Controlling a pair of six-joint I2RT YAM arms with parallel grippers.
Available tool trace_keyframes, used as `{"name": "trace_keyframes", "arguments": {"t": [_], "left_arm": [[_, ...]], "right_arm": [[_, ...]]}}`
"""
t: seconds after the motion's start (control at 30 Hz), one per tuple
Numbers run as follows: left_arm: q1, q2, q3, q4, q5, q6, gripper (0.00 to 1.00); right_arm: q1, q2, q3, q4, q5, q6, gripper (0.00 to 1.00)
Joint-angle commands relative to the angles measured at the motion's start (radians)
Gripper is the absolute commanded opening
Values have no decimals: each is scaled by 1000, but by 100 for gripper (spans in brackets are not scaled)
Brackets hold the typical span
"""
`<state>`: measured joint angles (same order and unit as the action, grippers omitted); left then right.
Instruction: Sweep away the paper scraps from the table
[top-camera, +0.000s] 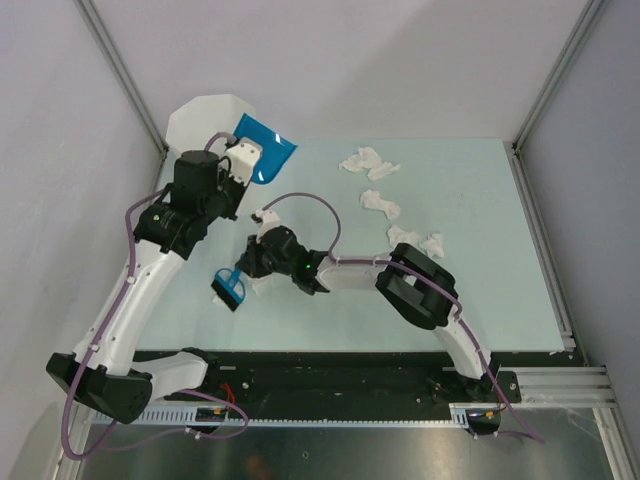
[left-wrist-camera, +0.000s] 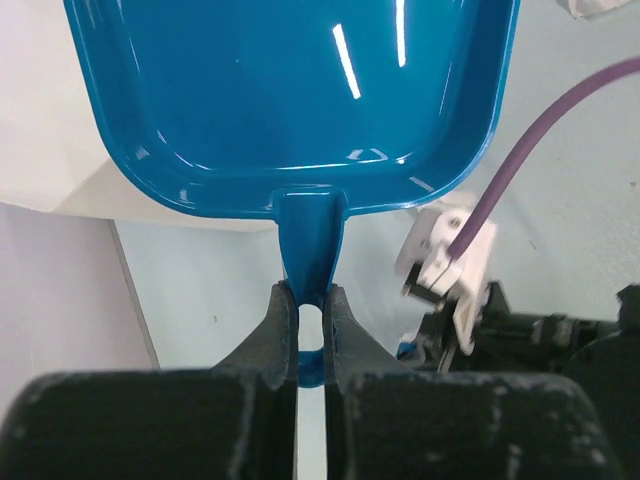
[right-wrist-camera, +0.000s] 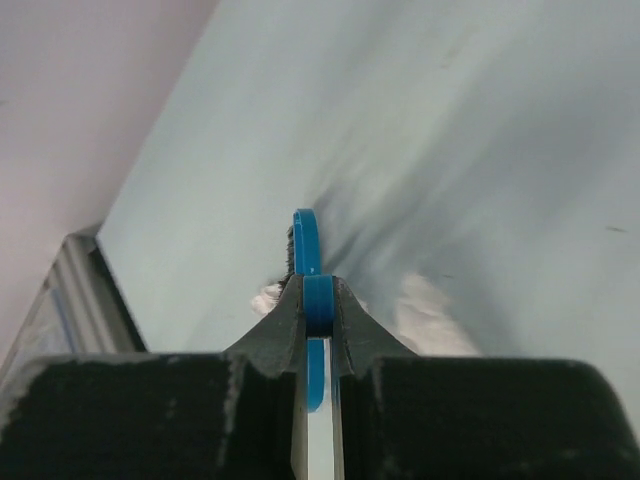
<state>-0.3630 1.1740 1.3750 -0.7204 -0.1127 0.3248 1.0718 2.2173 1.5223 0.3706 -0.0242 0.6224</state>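
My left gripper is shut on the handle of a blue dustpan, held raised and tilted at the back left beside the white bin. In the left wrist view the pan looks empty. My right gripper is shut on a small blue brush low over the table, left of centre. A paper scrap lies right by the brush; it shows blurred in the right wrist view, with another bit left of the brush. More paper scraps lie at the back, middle and right.
A tall white faceted bin stands at the back left corner, on the table; it also shows in the left wrist view. Grey walls close in on the left, back and right. The metal-framed table edge runs along the right.
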Motion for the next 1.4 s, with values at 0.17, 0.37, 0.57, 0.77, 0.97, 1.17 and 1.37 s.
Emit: {"name": "trace_keyframes", "arguments": {"t": [0.17, 0.37, 0.57, 0.77, 0.97, 1.17, 1.37], "left_arm": [[10, -5, -24, 7, 59, 89, 0], [10, 7, -105, 7, 163, 125, 0], [6, 19, -201, 3, 191, 163, 0], [-8, 10, -321, -14, 194, 189, 0], [-50, 24, -435, -82, 189, 209, 0], [-59, 85, -521, -117, 271, 235, 0], [-60, 171, -542, -126, 315, 257, 0]], "right_arm": [[-179, -257, -192, -213, 207, -69, 0], [-314, -395, -333, -246, 198, -88, 0], [-366, -554, -399, -251, -16, -197, 0], [-412, -763, -401, -439, 61, -213, 0], [-414, -817, -401, -538, 424, -363, 0], [-415, -733, -399, -549, 552, -457, 0], [-374, -634, -401, -494, 512, -503, 0]]}}
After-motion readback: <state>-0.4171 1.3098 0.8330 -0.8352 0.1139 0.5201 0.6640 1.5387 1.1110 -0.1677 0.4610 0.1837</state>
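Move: For the right hand, holding the brush, the nearest scrap lies about 4 cm to its right, 1 cm ahead and 9 cm below; the corner scrap is 6 cm left and 7 back. A farther scrap, hidden by the gripper, should be 15 ahead and 10 right, the right-side scrap 16 ahead and 43 right. From the left hand, holding the dustpan, the nearest scrap is about 6 cm back, 2 right, 29 below; the bin stands 22 ahead, 8 left, its middle 16 below. The two near scraps are swept by the brush towards the middle of the table as the right hand runs low, some 24 cm right and 11 cm forward; it then lifts clear by about 13 cm, continues right another 12 cm and dips again, turning clockwise. Meanwhile the left hand keeps its dustpan and lowers it about 25 cm, drawing back 12 cm from the bin and tipping down. ##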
